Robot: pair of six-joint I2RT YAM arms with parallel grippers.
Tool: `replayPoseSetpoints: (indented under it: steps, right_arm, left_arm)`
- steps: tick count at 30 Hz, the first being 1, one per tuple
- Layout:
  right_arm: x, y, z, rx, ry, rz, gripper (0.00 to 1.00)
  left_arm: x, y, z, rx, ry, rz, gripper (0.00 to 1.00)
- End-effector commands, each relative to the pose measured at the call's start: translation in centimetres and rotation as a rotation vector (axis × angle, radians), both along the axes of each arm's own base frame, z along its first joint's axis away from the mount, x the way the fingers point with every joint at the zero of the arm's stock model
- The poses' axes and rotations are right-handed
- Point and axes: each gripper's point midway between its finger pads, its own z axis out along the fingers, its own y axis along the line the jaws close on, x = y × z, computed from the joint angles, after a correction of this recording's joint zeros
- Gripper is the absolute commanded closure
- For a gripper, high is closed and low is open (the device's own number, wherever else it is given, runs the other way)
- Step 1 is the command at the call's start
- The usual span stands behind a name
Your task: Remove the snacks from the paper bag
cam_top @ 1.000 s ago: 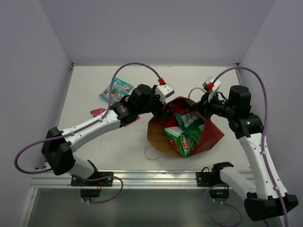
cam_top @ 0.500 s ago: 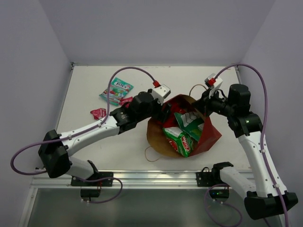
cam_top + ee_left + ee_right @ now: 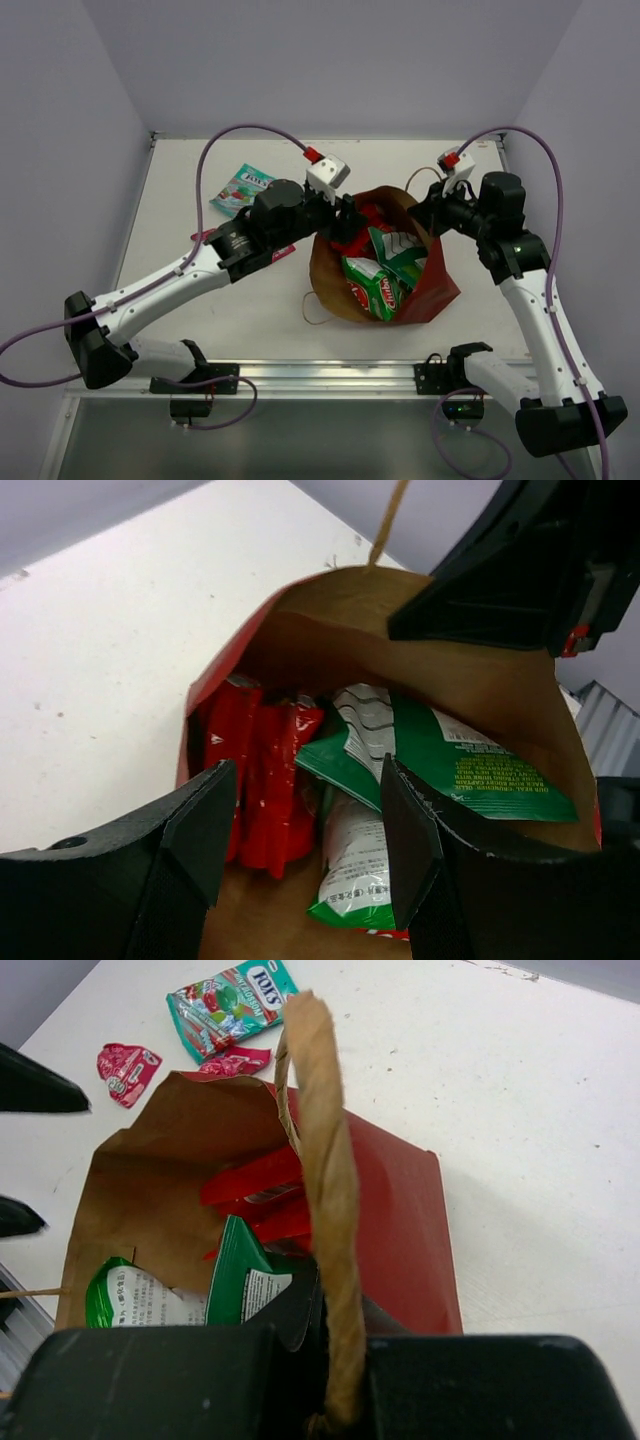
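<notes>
The red paper bag (image 3: pixel 435 285) lies tilted at the table's middle with its brown mouth facing up. Inside it are two green chip bags (image 3: pixel 385 270) and red packets (image 3: pixel 260 780). My left gripper (image 3: pixel 305 845) is open just above the mouth, its fingers (image 3: pixel 200 830) straddling the red packets and a green bag (image 3: pixel 360 870) without touching them. My right gripper (image 3: pixel 335 1360) is shut on the bag's twisted paper handle (image 3: pixel 325 1190) and holds up the far rim. Outside the bag lie a teal pouch (image 3: pixel 242 188) and two pink-red sachets (image 3: pixel 128 1068).
The bag's other handle (image 3: pixel 315 312) trails loose on the white table (image 3: pixel 190 160) by the near left corner of the bag. The sachets lie under my left forearm in the top view. Grey walls close the table's back and sides.
My left gripper has risen, staying near the bag's mouth. The bag has shifted and stands a bit more upright. The right gripper has kept its hold.
</notes>
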Motion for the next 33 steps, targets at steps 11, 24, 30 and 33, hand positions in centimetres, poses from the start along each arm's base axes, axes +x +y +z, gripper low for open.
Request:
replayPoseSetpoints:
  steps: [11,24,30,33]
  right_arm:
    - [0.5,0.7,4.1,0.047,-0.158,0.028,1.0]
    - [0.0,0.9,3.6,0.042,-0.15,0.049,1.0]
    - [-0.1,1.2,3.4,0.051,-0.153,0.07,1.0]
    - [-0.2,1.4,3.5,0.055,-0.153,0.085,1.0]
  left_arm:
    - [4.1,-3.1,-6.8,0.191,0.054,0.074,0.36]
    - [7.7,-2.1,-9.5,0.241,0.053,0.167,0.36]
    - [8.1,-3.3,-10.6,0.245,0.064,0.13,0.37]
    - [8.5,-3.6,-11.3,0.254,0.068,0.136,0.38]
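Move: Inside the open paper bag, the red packets lie about 10 cm ahead of the left hand, 7 cm to its right and some 17 cm below. The green striped packet leans roughly 7 cm ahead and 12 cm right of that hand, 15 cm down; the green-and-white packet is about 3 cm back and 7 cm right, 17 cm down. From the right hand, the red packets are some 6 cm forward, 9 cm left and 14 cm below. Dropping into the bag's mouth, the left hand first goes down about 11 cm with a small shift right, then pushes forward some 5 cm while sinking slightly more, towards the red packets. Its fingers stay open and tip down by roughly 15 degrees, with the packets in line between them. The right hand stays put, shut on the bag's right rim by the handle, holding the mouth open. ##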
